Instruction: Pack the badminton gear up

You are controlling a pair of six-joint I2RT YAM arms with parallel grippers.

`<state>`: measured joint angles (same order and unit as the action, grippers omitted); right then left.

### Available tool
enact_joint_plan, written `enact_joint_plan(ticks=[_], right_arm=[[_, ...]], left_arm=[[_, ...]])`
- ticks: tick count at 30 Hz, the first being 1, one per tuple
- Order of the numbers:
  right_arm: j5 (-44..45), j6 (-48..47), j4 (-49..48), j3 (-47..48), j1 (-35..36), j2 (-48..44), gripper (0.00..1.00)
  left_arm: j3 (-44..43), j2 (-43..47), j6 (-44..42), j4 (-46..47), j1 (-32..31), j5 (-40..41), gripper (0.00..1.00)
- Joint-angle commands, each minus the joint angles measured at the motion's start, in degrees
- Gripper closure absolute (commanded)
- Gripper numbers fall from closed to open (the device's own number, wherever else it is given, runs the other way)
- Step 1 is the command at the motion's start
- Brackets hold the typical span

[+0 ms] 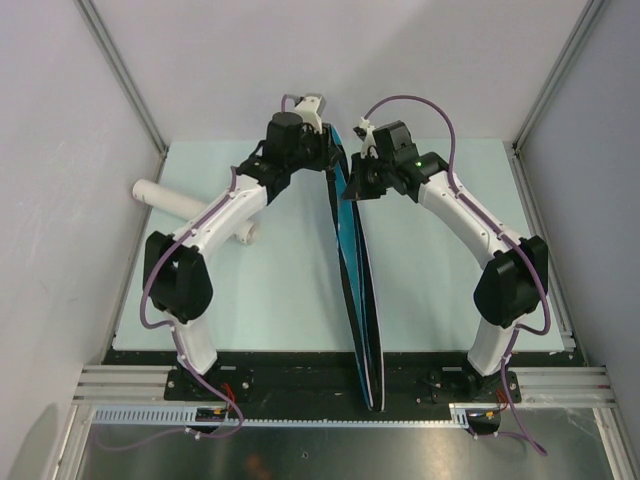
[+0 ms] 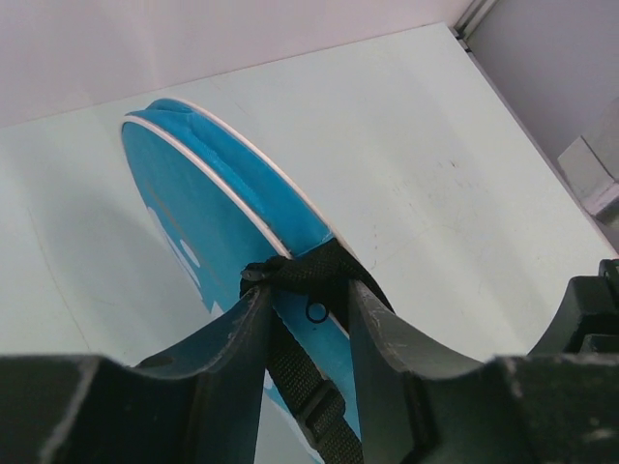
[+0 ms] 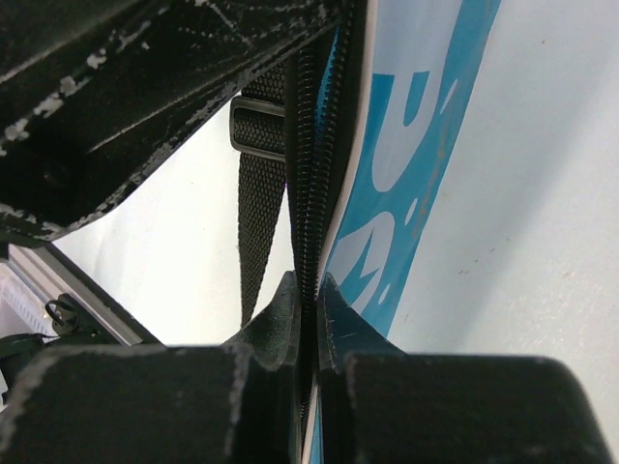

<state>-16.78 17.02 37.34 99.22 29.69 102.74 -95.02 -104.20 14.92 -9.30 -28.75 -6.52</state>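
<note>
The long blue racket bag (image 1: 355,270) stands on its edge down the middle of the table. Both grippers are at its far end. My left gripper (image 2: 308,290) is open, its fingers straddling the bag's blue rim (image 2: 193,213) and the black strap (image 2: 311,274) without pinching them. It comes in from the left (image 1: 325,158). My right gripper (image 3: 307,282) is shut on the bag's black zipper edge (image 3: 311,145), coming from the right (image 1: 360,175). A white cardboard tube (image 1: 172,198) lies at the far left. The rackets and shuttlecocks are out of view.
The white tube's other end shows beside the left arm's forearm. Grey walls with metal posts (image 1: 120,70) enclose the pale green table (image 1: 450,290). The bag's near end overhangs the black base rail (image 1: 300,370).
</note>
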Motion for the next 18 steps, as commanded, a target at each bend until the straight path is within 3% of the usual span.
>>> enact_joint_plan(ticks=[1,6,16,18], right_arm=[[-8.7,-0.2,-3.4,0.4,0.7,-4.0,1.0],[-9.2,-1.5,-3.4,0.0,0.4,-4.0,1.0],[-3.9,-1.4,-3.6,-0.3,0.2,-3.8,1.0],[-2.1,-0.6,-3.8,-0.1,0.2,-3.3,1.0]], left_arm=[[-3.6,-1.7,-1.4,1.8,1.4,-3.1,0.6],[-4.2,-1.9,-0.8,1.8,1.9,-4.4,0.7],[-3.3,-0.5,-0.1,1.8,1.8,-3.9,1.0],[-2.3,0.1,0.3,1.8,1.8,-4.5,1.0]])
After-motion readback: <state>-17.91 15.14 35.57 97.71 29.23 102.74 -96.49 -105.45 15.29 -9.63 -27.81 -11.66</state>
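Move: The black strap end by the zip's end on the badminton bag sits between my half-open left fingers, barely 1 cm ahead and 1 cm below the fingertips. From it the bag's rounded far end reaches some 10 cm farther out, about 6 cm lower. My right hand's grip on the zip edge is roughly 8 cm back and 4 cm right of my left hand; from my right hand the strap end is about 9 cm ahead, 4 cm left and 3 cm higher. I shut my left fingers from nearly half open and pinch the black strap end at the zip's end, holding the hand almost still apart from easing under 1 cm to the right and turning about 5 degrees clockwise. My right hand keeps its closed pinch on the bag's zip edge, barely shifting. ##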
